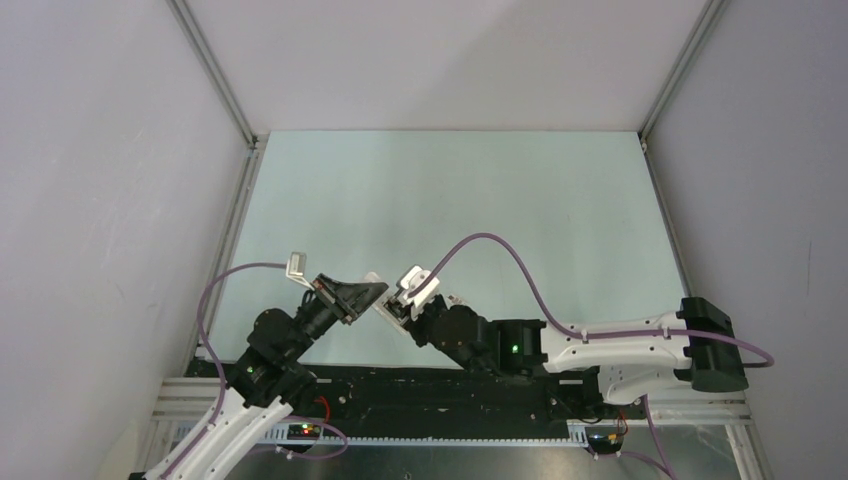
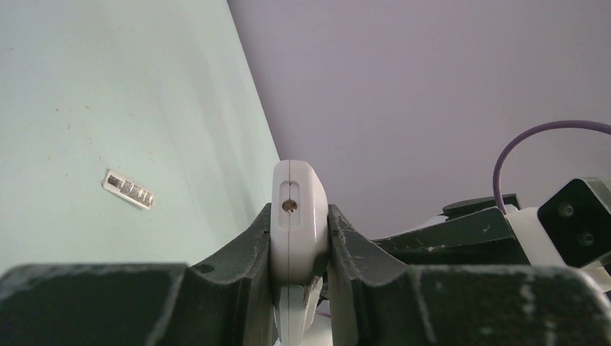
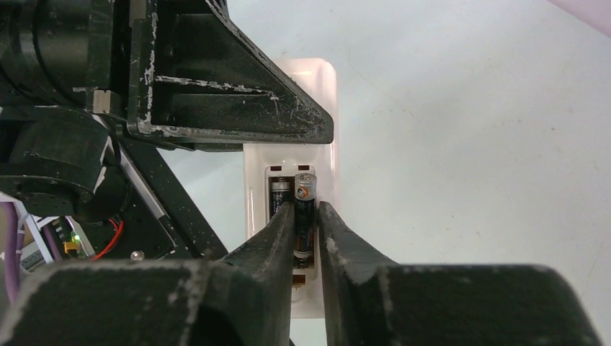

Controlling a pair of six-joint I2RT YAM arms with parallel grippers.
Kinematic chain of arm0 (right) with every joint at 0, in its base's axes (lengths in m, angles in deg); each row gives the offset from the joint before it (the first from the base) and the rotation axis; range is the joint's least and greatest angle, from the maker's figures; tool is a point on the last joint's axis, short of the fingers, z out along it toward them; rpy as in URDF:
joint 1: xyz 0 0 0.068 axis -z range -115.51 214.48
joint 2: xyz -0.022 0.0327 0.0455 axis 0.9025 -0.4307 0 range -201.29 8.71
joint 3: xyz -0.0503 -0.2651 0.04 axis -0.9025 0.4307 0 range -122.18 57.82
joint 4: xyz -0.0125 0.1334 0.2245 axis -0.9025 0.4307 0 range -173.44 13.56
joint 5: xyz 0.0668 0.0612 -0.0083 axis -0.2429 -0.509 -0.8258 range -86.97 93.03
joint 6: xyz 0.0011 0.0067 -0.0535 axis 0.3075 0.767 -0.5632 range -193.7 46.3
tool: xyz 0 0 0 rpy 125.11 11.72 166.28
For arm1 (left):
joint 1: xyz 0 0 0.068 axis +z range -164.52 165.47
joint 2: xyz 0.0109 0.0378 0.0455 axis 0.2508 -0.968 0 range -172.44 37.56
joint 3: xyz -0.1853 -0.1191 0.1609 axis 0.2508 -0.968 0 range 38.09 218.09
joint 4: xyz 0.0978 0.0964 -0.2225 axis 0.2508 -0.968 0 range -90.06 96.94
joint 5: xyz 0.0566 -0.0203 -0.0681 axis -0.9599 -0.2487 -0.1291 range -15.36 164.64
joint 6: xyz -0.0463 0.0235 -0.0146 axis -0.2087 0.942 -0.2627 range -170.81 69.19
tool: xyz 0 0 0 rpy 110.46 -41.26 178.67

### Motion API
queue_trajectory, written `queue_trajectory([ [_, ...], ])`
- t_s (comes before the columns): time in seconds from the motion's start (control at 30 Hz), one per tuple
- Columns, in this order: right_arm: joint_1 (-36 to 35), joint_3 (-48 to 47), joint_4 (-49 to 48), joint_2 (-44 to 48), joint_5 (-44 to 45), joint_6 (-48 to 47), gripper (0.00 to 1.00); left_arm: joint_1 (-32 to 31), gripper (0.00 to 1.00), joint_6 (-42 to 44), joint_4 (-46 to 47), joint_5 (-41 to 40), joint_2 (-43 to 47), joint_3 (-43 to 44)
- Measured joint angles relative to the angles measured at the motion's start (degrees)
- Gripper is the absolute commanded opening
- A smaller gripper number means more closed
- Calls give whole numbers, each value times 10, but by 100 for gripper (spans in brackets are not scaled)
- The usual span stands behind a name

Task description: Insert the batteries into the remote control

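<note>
My left gripper (image 2: 300, 216) is shut on the remote control (image 2: 298, 194), holding the white handset edge-on well above the table. In the right wrist view its plain back (image 3: 326, 155) faces the camera with the recess uncovered. One of the batteries (image 3: 279, 193) lies in the recess's left slot. A second battery (image 3: 305, 193) lies along the right slot, between the fingers of my right gripper (image 3: 306, 210). Those jaws stand slightly parted, with a sliver of gap on the battery's right side. Seen from the top, both grippers (image 1: 372, 292) (image 1: 392, 305) meet near the middle.
A small flat pale label lies on the table in the left wrist view (image 2: 128, 189). The left gripper's black finger (image 3: 216, 86) covers the remote's upper part. White walls enclose the pale green table (image 1: 500, 200).
</note>
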Motion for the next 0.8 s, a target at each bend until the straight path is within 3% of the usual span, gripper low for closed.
queue_trajectory([
  [0.4,9,-1,4,-7,7,3,40,2,0,-7,-6,1,-8,0],
  [0.8,17,-1,7,-7,-3,4,46,2,0,-16,-7,5,-19,0],
])
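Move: The second battery, lying in the right-hand slot of the remote's open compartment, is practically between the right fingertips, its middle about 1 cm below the hand point. The first battery lies beside it, roughly 1 cm back and 1 cm left of that hand, and the loose cover is on the table some 12 cm to its right, 1 cm back and far below. From the left hand, which holds the remote, the second battery is about 3 cm back and 3 cm right. Spreading its fingertips from little more than a battery's width to nearly half open, the right hand slides about 1 cm forward across the compartment and sinks about half a centimetre, so one finger stays close to the second battery while the other swings clear. The left hand keeps its pinch on the remote's far end and lowers it about 1 cm, tipping slightly. ##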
